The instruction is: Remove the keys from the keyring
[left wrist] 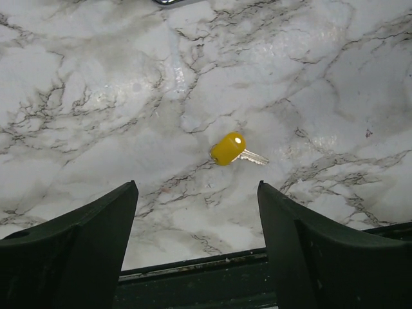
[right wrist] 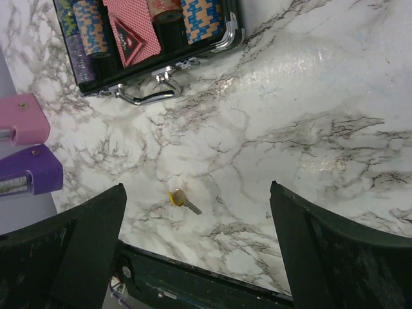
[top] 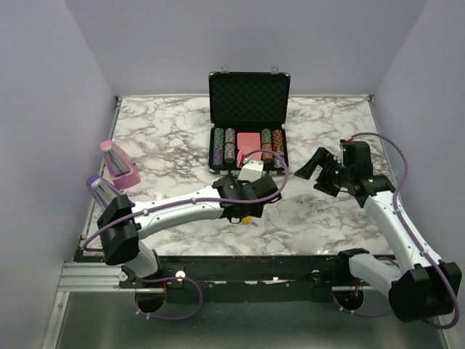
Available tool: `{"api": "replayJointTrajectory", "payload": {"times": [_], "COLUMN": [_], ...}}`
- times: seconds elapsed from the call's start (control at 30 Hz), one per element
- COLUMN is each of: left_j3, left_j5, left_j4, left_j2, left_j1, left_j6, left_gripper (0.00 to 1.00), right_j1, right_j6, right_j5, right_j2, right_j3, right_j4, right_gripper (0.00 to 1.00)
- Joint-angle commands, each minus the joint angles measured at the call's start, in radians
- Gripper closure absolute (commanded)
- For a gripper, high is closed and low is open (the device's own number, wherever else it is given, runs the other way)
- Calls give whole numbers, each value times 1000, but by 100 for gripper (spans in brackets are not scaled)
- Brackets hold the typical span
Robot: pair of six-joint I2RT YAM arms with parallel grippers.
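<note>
The yellow keyring (left wrist: 227,148) lies flat on the marble table, with one silver key (left wrist: 255,156) sticking out of its right side. My left gripper (left wrist: 196,187) hovers over it, open and empty, the keyring just beyond its fingertips (left wrist: 109,219). In the top view the left gripper (top: 245,207) is near the table's front middle, with a bit of yellow keyring (top: 248,217) showing under it. The right wrist view shows the keyring (right wrist: 176,197) and key (right wrist: 192,207) far below. My right gripper (right wrist: 197,187) is open and empty, raised at the right (top: 314,166).
An open black case (top: 249,94) with poker chips and cards stands at the back middle, its silver handle (right wrist: 149,96) facing the front. A pink object (top: 120,166) and a purple one (top: 98,187) lie at the left. The table's front edge (left wrist: 193,267) is close to the keyring.
</note>
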Motion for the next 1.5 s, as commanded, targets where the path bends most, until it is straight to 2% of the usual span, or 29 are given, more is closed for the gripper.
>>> {"api": "replayJointTrajectory", "payload": {"times": [0.0, 0.3, 0.7, 1.13, 1.47], "left_j3": [72, 128, 135, 141, 142], "left_j5": [-26, -7, -6, -23, -44], "left_j4": [-10, 18, 52, 67, 67], "left_j2": [101, 257, 385, 442, 458], "left_j1": [-25, -40, -43, -43, -43], "left_j6": [-5, 3, 12, 18, 24], "left_gripper": [19, 31, 41, 48, 65], "right_j1": [7, 7, 5, 7, 7], "right_j6": [-22, -31, -40, -42, -43], "right_j5": [29, 23, -6, -25, -31], "right_j2": [8, 29, 65, 83, 91], "right_j3": [-25, -49, -74, -87, -97], "right_j4": [-3, 26, 63, 83, 90], "right_gripper": [0, 0, 0, 0, 0]}}
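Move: The yellow keyring lies almost under the left hand: about 1 cm ahead, 4 cm to its right and 12 cm below. Its key sticks out beside it, the blade's middle some 3 cm right and 2 cm nearer the base than the keyring. The case handle is about 18 cm ahead of the left hand and 4 cm right. From the right hand, the keyring lies roughly 21 cm left, 10 cm back and 14 cm below. Around the yellow keyring the left fingertips close in from both sides, seeming to touch its edges by the end. To get there the left hand sinks about 11 cm, shifting 4 cm right early on and rolling some 15 degrees, left side up, its fingers narrowing to under half open. The right hand, wide open, lowers about 4 cm over its own spot. ##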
